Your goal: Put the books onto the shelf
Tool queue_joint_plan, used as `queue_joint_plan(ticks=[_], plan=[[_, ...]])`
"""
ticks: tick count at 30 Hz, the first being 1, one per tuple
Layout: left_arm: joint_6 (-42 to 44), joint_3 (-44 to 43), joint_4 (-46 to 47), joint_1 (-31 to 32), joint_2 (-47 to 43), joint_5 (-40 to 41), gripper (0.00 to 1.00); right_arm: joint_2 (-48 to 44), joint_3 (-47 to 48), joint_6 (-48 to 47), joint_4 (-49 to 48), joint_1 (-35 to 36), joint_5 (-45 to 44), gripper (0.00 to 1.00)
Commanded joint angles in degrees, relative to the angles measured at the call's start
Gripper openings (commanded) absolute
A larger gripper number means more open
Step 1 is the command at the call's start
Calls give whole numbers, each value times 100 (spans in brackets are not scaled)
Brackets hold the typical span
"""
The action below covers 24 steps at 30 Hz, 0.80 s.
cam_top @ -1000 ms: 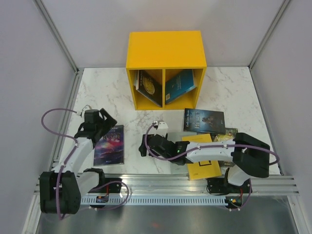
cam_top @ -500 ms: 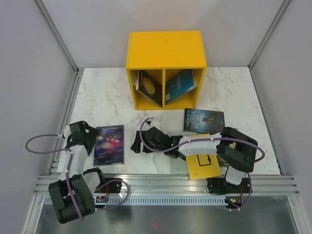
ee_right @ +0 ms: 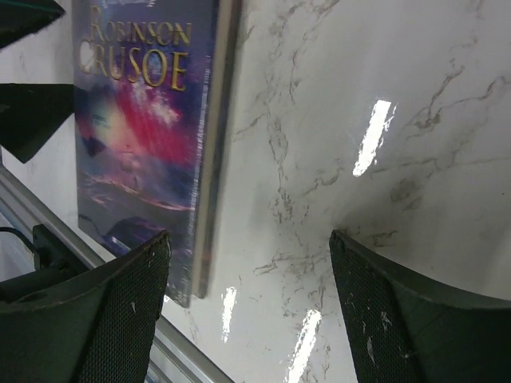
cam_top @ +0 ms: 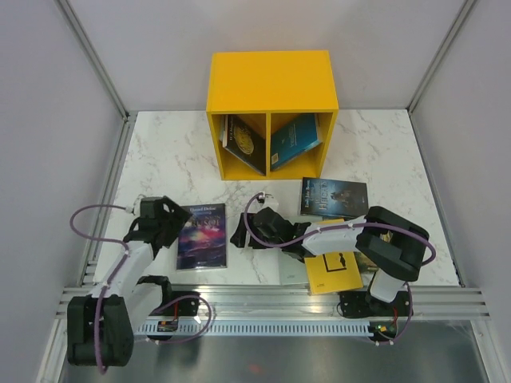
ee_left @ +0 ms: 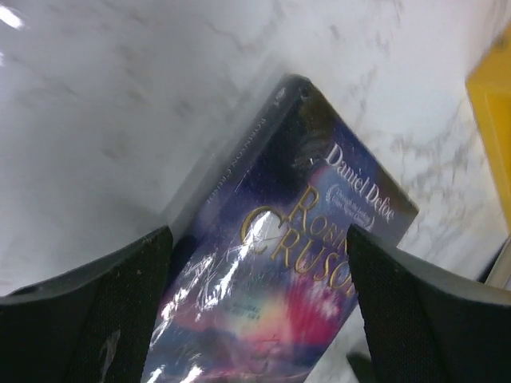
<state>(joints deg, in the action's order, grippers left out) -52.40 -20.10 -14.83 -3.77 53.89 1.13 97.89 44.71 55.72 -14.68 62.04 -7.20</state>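
Note:
A purple Robinson Crusoe book [cam_top: 201,235] lies flat on the marble table, front left. My left gripper [cam_top: 169,223] is at its left edge, open. In the left wrist view the book [ee_left: 319,239] fills the gap between the left gripper's [ee_left: 259,311] wide fingers. My right gripper [cam_top: 239,234] is open just right of the book, over bare marble. The book's [ee_right: 144,104] page edge shows beside the right gripper's [ee_right: 247,311] left finger. The yellow shelf [cam_top: 271,84] stands at the back with a dark book [cam_top: 242,142] and a teal book [cam_top: 294,140] leaning inside.
A dark book [cam_top: 334,197] lies right of centre. A yellow book [cam_top: 333,273] sits at the front under my right arm, with another book [cam_top: 377,217] partly hidden by that arm. A metal rail [cam_top: 263,299] runs along the near edge.
My left gripper swung right to the purple book's left edge, and the book slid to the right. The right gripper shifted slightly and stays open by the book's right edge.

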Motion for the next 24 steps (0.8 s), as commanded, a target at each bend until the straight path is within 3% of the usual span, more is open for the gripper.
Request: queue_joint_plan(ticks=[1, 7, 16, 20, 24], plan=[[-824, -38, -178, 1368, 200, 28, 92, -209, -181, 175, -360, -78, 79, 84], [-1326, 102, 119, 2836, 386, 265, 94, -305, -419, 290, -431, -166, -9, 84], [-377, 585, 840, 2899, 692, -480, 96, -323, -647, 369, -422, -166, -97, 84], [-95, 876, 2201, 2926, 1386, -1586, 93, -165, -735, 483, -562, -166, -106, 84], [54, 1217, 3561, 3014, 1888, -2142, 92, -68, -770, 527, -563, -166, -62, 82]])
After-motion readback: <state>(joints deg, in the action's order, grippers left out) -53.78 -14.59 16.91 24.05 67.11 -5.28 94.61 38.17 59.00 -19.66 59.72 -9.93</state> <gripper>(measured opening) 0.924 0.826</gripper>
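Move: The Robinson Crusoe book lies flat with its middle about 8 cm to the right of my left hand and 8 cm nearer me, some 2 cm lower. From my right hand it is about 12 cm left and 1 cm back. The shelf's front bottom edge is some 16 cm ahead of and 8 cm right of my right hand; the grey book lies about 15 cm right of that hand and 5 cm back. I keep sweeping my left hand to the right, fast and level, about 15 cm, pushing the Robinson Crusoe book along with the left finger at its spine edge, towards my right hand. The wrist turns clockwise some 30 degrees and late on tips the fingers up a little. My open right hand gives way only about 3 cm to the right and slightly forward, its right finger meeting the book's right edge. ##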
